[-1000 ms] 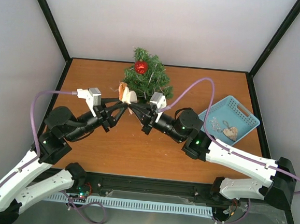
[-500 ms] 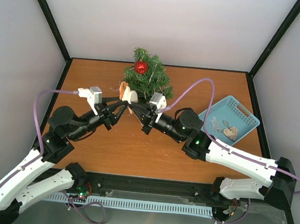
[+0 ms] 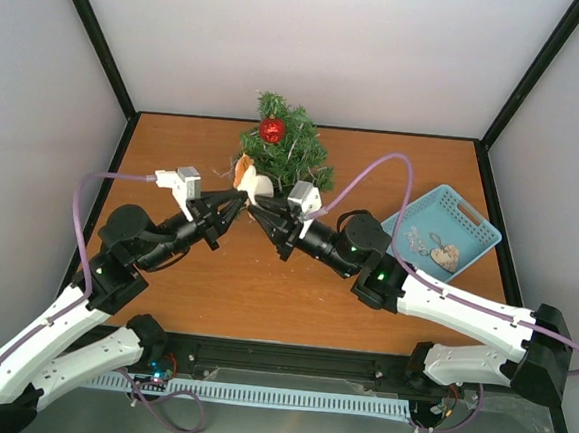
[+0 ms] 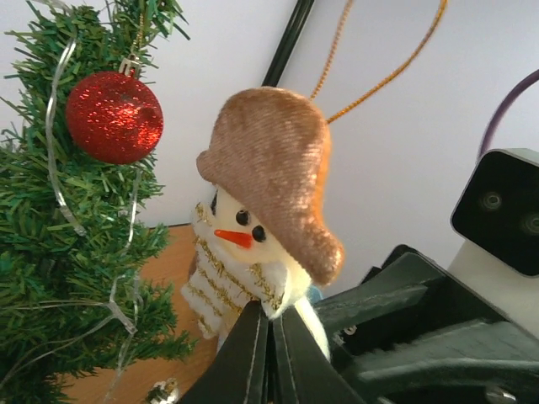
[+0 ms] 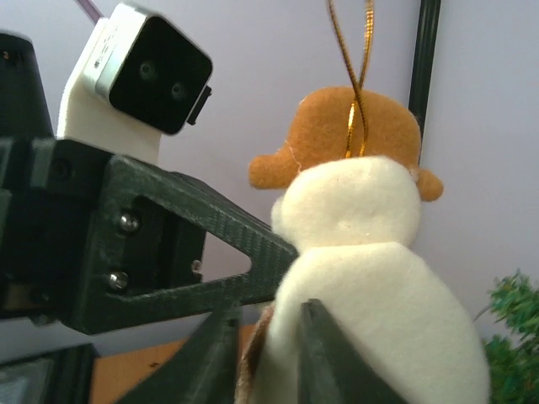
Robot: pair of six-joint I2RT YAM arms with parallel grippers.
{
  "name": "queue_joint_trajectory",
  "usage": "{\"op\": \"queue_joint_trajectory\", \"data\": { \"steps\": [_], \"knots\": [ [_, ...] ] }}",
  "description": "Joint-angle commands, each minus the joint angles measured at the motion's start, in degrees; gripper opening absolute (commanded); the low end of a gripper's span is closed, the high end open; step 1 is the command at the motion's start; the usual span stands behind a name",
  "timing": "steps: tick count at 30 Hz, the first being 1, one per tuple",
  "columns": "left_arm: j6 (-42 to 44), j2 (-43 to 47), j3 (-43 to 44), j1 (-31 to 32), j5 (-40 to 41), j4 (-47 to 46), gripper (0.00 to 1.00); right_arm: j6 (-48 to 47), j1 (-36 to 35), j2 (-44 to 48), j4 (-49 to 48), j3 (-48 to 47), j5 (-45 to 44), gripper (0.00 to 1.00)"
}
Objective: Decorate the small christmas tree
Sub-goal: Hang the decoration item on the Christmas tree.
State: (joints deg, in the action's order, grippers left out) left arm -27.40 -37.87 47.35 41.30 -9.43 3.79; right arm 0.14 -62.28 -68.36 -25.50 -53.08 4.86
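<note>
The small christmas tree (image 3: 286, 154) stands at the back centre of the table with a red bauble (image 3: 272, 130) on it; in the left wrist view the tree (image 4: 67, 252) and the bauble (image 4: 114, 116) fill the left side. Just in front of the tree a plush snowman ornament (image 3: 252, 182) with a brown hat and a gold loop hangs between both arms. My left gripper (image 4: 271, 330) is shut on the snowman's (image 4: 253, 227) lower edge. My right gripper (image 5: 268, 330) stands slightly open around the edge of the snowman's white back (image 5: 370, 261).
A blue basket (image 3: 470, 213) at the right holds a wooden heart ornament (image 3: 446, 257) and silvery pieces. A silver tinsel strand (image 4: 126, 295) runs through the branches. Black frame posts and pale walls close in the table's back and sides.
My left gripper has moved in and closed on the snowman. My right jaws have parted slightly. The snowman has shifted a little toward the tree.
</note>
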Motion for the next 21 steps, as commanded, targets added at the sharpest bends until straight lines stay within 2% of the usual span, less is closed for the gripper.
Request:
{"op": "queue_joint_trajectory", "data": {
  "steps": [1, 5, 8, 11, 12, 13, 18, 21],
  "knots": [
    [3.22, 0.08, -0.53, 0.32, 3.54, -2.66, 0.01, -0.5, -0.9, 2.06, -1.01, 1.48, -1.04, 0.29],
    [7.25, 0.38, 0.98, 0.32, 16.44, 2.08, 0.01, -0.95, -0.91, 5.28, 0.83, 3.08, -2.64, 0.49],
    [11.41, -1.67, 4.44, 0.32, 25.57, 10.2, 0.01, -1.65, -0.91, 8.98, 3.06, 4.57, -4.31, 0.62],
    [16.56, -1.6, 4.58, -0.23, 31.03, 11.3, 0.01, -2.44, -0.91, 13.36, 5.44, 5.96, -5.38, 0.75],
    [17.92, -1.27, 4.39, -0.68, 31.82, 11.07, 0.01, -2.57, -0.91, 14.6, 6.12, 6.5, -5.74, 0.82],
    [19.14, -0.91, 4.36, -1.23, 31.91, 10.8, 0.01, -2.74, -0.91, 15.8, 6.77, 6.97, -6.08, 0.97],
    [23.27, -1.87, 5.36, -6.64, 28.61, 11.53, 0.01, -3.85, -0.96, 20.89, 11.14, 8.44, -8.3, 1.0],
    [24.91, -5.6, 7.24, -11.47, 23.07, 14.24, 0.01, -4.33, -0.89, 23.57, 12.98, 9.15, -8.91, 1.0]
  ]
}}
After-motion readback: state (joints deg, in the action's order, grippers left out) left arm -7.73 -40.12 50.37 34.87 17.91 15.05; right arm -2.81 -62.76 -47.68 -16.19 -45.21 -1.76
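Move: Both grippers pinch the foot of the snowman ornament, its body some 4 cm above each hand. From the left hand the tree's middle lies about 16 cm ahead and 7 cm to the right, near hand height. Its red ball is about 15 cm ahead, 7 cm right and 11 cm up. A small silver bauble lies on the table about 13 cm ahead, 15 cm right and 21 cm below. From the right hand the tree is about 16 cm ahead, 6 cm right. The right fingers spread wide and come free of the snowman, the hand backing off about 9 cm to the right and slightly back. The left hand keeps its pinch and carries the snowman left and forward, some 11 cm in all and sinking about 3, round to the tree's left side, swinging its fingers counter-clockwise about 35 degrees with a roll that lifts its left side. ##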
